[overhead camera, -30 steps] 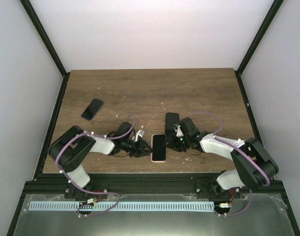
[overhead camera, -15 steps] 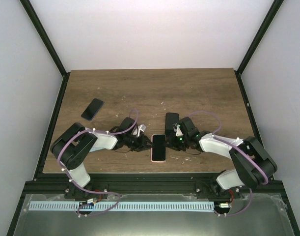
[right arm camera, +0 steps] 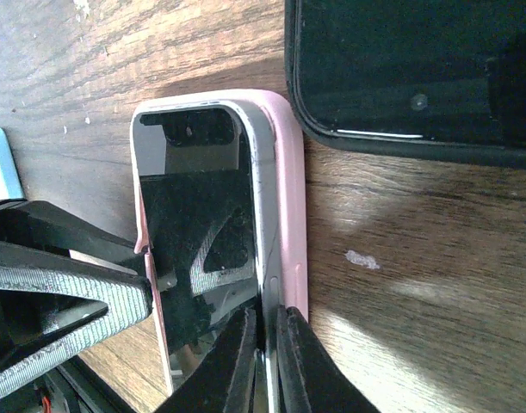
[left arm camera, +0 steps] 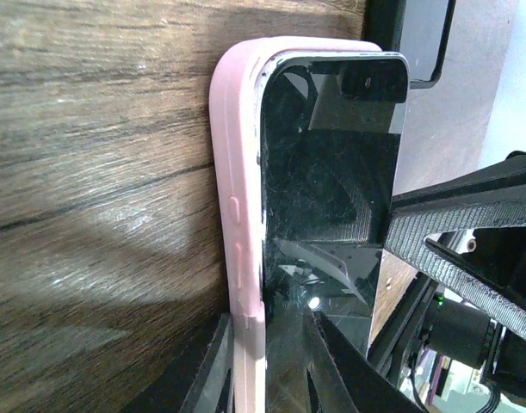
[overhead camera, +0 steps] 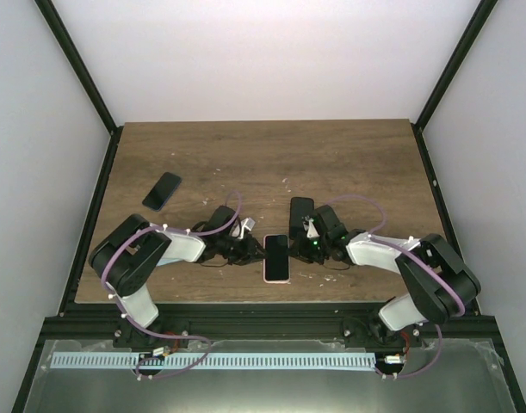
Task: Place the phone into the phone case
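The phone (overhead camera: 277,250), black glass up, lies in the pink phone case (overhead camera: 276,280) near the table's front edge. My left gripper (overhead camera: 256,251) comes in from the left. In the left wrist view one finger sits outside the case (left arm camera: 232,172) wall and the other rests on the phone (left arm camera: 331,172) glass, so that gripper (left arm camera: 263,379) is partly open around that edge. My right gripper (overhead camera: 298,249) comes in from the right. Its jaws (right arm camera: 264,370) pinch the phone (right arm camera: 198,215) along its silver side edge, just inside the pink case (right arm camera: 290,198) wall.
A dark second phone (overhead camera: 300,211) lies just beyond the right gripper, close to the pink case's far end (right arm camera: 417,69). Another black phone (overhead camera: 162,190) lies at the far left of the wooden table (overhead camera: 271,155). White specks dot the wood.
The right gripper has shut onto the phone's right edge. The left gripper slid up along the case's left edge and narrowed. Phone and case shifted slightly left.
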Robot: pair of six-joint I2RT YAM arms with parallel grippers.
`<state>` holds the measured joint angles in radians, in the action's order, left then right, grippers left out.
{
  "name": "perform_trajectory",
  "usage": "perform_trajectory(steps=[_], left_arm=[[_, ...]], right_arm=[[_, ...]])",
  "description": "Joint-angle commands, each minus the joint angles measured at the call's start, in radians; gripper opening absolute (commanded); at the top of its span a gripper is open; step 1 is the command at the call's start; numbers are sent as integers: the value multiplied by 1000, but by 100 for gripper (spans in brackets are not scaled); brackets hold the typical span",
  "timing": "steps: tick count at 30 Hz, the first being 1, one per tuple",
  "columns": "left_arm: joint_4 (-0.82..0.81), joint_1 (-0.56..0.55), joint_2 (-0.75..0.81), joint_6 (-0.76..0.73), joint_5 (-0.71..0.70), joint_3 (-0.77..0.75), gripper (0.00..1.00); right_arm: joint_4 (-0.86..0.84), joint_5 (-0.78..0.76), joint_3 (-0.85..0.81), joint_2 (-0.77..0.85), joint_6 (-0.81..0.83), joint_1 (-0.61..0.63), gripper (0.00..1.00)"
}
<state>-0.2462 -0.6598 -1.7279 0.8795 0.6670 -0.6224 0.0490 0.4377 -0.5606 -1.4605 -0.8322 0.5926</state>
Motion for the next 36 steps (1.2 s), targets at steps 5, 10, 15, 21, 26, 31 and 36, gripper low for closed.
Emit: perform_trajectory(steps=[5,10,15,21,26,31,36], left_arm=[[8,-17,41,-3,9,6,29],[63,-14,57,-7,-4,-17,32],[79,-13,45,-10,-5,-24,33],[81,1,38,-3,9,-10,33],[40,13,47,13,17,34,32],[-34,12,27,51,42,68,30],[-77,12,25,70,52,92,28]], right_arm=[[10,-96,1,68,46,27,12],[9,-124,47,181,40,19,38],[-83,-73,103,161,8,10,49],[-171,-24,120,103,-14,10,60],[-256,5,128,40,-55,26,60],[-317,19,112,12,-109,33,60],[-528,138,140,10,-211,33,61]])
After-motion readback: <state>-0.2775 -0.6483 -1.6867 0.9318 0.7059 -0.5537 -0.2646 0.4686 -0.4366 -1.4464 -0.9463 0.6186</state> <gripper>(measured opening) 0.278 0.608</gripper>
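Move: The phone, already lying in the pink phone case, is between the hands. Its middle is about 4 cm left, 2 cm back and 1 cm below the right hand, and about 4 cm right, 2 cm back and slightly below the left. The black phone lies some 10 cm ahead and 3 cm to the right of the right hand. Opening, the right hand rises about 3 cm, sinks again, then moves 3 cm left against the case's side. ##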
